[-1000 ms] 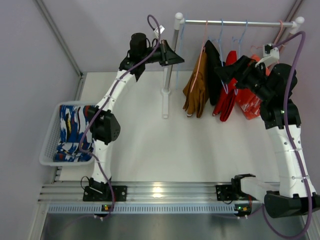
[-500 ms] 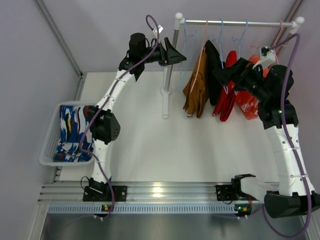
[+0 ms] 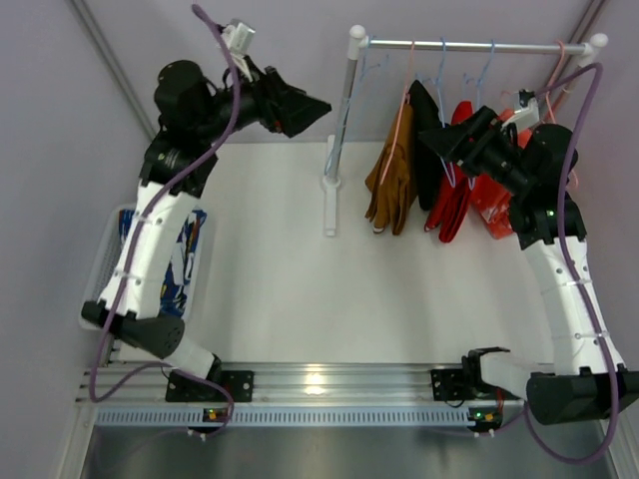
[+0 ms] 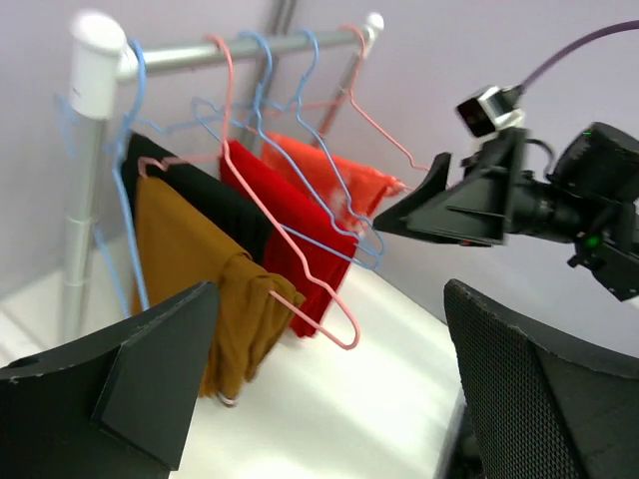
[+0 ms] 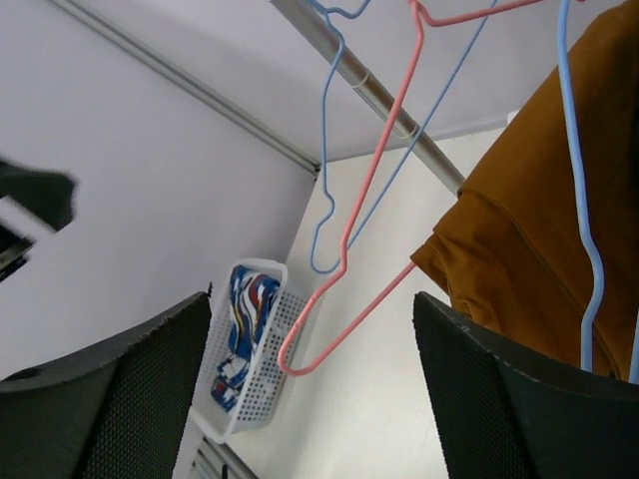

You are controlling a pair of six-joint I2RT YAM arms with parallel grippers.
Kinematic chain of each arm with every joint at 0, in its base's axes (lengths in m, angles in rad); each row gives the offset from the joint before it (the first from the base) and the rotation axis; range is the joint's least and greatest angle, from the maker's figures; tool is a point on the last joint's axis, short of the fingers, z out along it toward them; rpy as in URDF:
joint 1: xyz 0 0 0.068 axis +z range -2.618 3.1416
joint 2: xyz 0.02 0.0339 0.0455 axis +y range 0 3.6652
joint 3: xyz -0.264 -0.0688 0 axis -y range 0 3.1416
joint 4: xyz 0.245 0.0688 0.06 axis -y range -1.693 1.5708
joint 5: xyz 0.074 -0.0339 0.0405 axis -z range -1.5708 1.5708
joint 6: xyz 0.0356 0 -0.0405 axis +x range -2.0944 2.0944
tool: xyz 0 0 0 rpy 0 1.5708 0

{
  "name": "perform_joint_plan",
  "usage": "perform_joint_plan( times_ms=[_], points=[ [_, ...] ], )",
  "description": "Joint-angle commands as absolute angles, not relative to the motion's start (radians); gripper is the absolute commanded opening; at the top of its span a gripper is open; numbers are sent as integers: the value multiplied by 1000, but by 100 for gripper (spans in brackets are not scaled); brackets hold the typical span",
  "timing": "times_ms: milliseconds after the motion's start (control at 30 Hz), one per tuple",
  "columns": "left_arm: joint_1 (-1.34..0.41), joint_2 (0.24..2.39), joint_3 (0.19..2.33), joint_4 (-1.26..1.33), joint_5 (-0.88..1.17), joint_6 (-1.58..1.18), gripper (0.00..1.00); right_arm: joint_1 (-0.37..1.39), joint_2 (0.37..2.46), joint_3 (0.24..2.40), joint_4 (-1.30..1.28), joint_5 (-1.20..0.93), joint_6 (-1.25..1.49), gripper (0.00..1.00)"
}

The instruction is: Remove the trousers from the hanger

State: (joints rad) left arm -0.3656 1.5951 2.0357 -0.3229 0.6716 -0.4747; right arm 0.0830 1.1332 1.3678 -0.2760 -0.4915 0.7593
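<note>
Tan-brown trousers (image 3: 391,185), black trousers (image 3: 427,125) and red trousers (image 3: 451,205) hang on hangers from the rail (image 3: 469,46). The left wrist view shows the tan (image 4: 190,279), black (image 4: 215,205) and red (image 4: 290,225) ones side by side. Blue patterned trousers (image 3: 190,264) lie in the white basket (image 3: 100,289), partly hidden by my left arm. My left gripper (image 3: 315,105) is open in the air left of the rack post, with nothing between its fingers. My right gripper (image 3: 439,142) is open beside the black and red trousers. Ahead of it are a pink hanger (image 5: 349,259) and the tan trousers (image 5: 539,249).
An orange-red garment (image 3: 494,200) hangs at the rail's right end, behind my right arm. The rack's white post (image 3: 337,140) stands on the table between the two grippers. A bare blue hanger hangs near the post. The basket with the blue trousers (image 5: 245,339) sits at the table's left edge.
My left gripper has opened and pulled back leftward from the rack post, with the arm lifted higher. My right gripper has edged left toward the hangers and narrowed a little.
</note>
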Motion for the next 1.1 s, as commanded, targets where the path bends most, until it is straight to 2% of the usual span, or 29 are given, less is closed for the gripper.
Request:
perform_joint_plan(
  times_ms=[0,100,333,533,700,1067],
  points=[
    [-364,1479,1950,-402,508,-315,99,97,1198,1408,-209,-465,873,78],
    [-364,1393,1908,-440,381,-269,99,124,1273,1465,-242,-430,908,69],
    [-362,1220,1755,-485,192,-187,99,169,1462,1597,-255,-379,959,62],
    [-324,1189,1707,-495,179,-190,99,202,1587,1686,-210,-376,988,60],
    [-319,1190,1686,-494,184,-190,99,215,1664,1736,-141,-426,1048,49],
    [-318,1207,1638,-476,192,-210,99,227,1721,1764,-109,-443,1089,43]
  ],
)
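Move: The pink hanger, at its upper near side, is some 16 cm ahead of the right hand, 9 cm to its left and 5 cm lower. The brown trousers hang on it, about 16 cm ahead, 11 cm left and 20 cm below that hand; the black trousers are about 17 cm ahead, 2 cm left and 17 cm below it. From the left hand the same pink hanger lies roughly 14 cm ahead, 19 cm right and 14 cm lower. Forward and to the left, some 16 cm in all and dipping about 5 cm, the right hand reaches for the pink hanger, tipping its fingers down and narrowing them from wide open to about half open on either side of the wire. The open left hand backs off from the rack, mainly leftward, rising a little and then sinking, while turning about 30 degrees counter-clockwise. ##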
